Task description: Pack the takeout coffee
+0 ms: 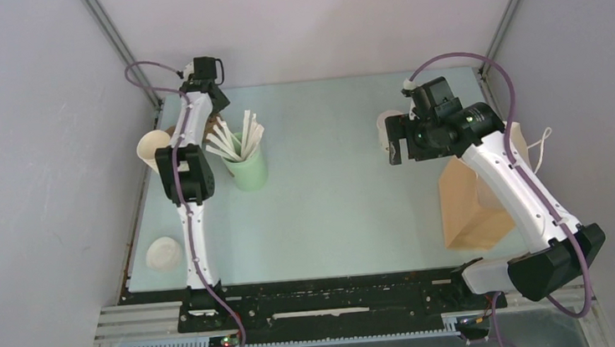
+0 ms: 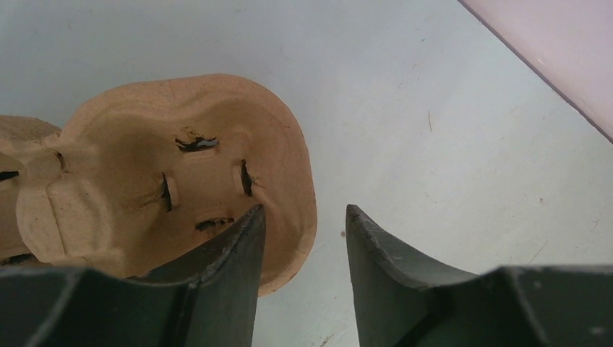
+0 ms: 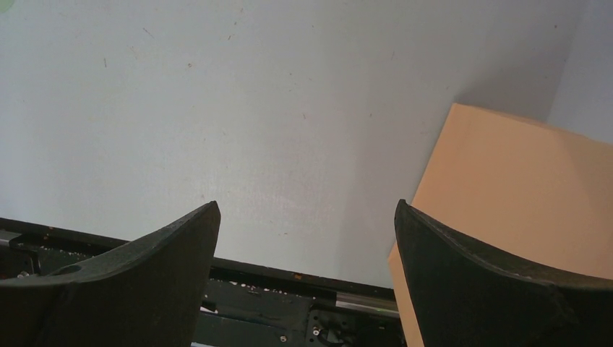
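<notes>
The takeout coffee [image 1: 385,123], a small cream-white paper cup, stands on the table at mid-right, partly hidden behind my right gripper [image 1: 395,147]. In the right wrist view the right gripper [image 3: 306,204] is open wide with only bare table between its fingers; the cup does not show there. My left gripper [image 1: 215,104] is at the far left over a brown pulp cup carrier [image 2: 166,173]. In the left wrist view the left gripper [image 2: 305,210] is open. One finger overlaps the carrier's rim and the other stands over bare table.
A brown paper bag [image 1: 473,205] stands at the right, also the bag [image 3: 520,188] in the right wrist view. A pale green cup of white sticks [image 1: 246,166], a stack of cream cups [image 1: 153,150] and a round white lid [image 1: 162,253] sit on the left side.
</notes>
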`<control>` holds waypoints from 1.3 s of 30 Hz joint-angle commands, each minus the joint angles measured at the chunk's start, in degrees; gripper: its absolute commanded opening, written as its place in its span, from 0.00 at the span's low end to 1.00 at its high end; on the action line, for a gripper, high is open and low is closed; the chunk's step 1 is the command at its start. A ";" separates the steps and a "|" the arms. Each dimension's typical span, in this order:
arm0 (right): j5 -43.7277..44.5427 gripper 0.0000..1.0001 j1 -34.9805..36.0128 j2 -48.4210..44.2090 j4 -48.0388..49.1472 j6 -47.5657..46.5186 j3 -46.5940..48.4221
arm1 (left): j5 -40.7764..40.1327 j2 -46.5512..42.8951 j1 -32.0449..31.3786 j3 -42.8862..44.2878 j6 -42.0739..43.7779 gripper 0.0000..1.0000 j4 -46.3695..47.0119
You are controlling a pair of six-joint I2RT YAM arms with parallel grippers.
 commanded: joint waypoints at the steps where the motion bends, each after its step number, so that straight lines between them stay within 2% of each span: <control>1: -0.28 1.00 -0.59 0.28 0.04 -0.07 1.38 | 1.41 0.94 0.90 1.34 -0.76 0.48 1.18; 10: -1.55 1.00 -0.53 1.42 -0.26 0.38 2.46 | 1.89 0.41 0.91 1.40 1.28 0.33 1.49; 18: -2.34 0.99 -0.61 1.63 -0.23 0.38 3.14 | 1.71 -0.61 0.91 1.31 3.68 0.11 1.50; 24: -2.14 0.99 -0.67 1.28 -0.42 0.38 2.90 | 1.95 -2.50 0.91 0.36 4.24 0.12 1.65; 31: -1.66 0.99 -0.64 0.80 -0.22 0.14 2.20 | 4.41 -3.87 0.91 0.12 3.56 0.20 2.74; 39: -1.03 1.00 -0.86 0.39 -0.02 -0.11 1.66 | 8.23 -2.99 0.61 0.03 1.46 0.14 4.44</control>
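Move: The cup carrier lies right under my left hand: its middle is about 7 cm to the left, 5 cm back and 2 cm lower, while its far right rim already stands between my open fingertips. The green stick holder is some 19 cm back and 13 cm to the right, and the stack of paper cups roughly 20 cm back and 5 cm left. From my right hand, the carrier's middle is about 60 cm left, 27 cm ahead and 16 cm lower. I shut my left fingers on the carrier's far right rim, one fingertip inside the well and the other outside. I sink less than 1 cm as they start closing, then stay nearly in place with the fingers still pointing down and forward, until the rim is pinched between the tips; I keep that hold, turning barely 5 degrees clockwise. ##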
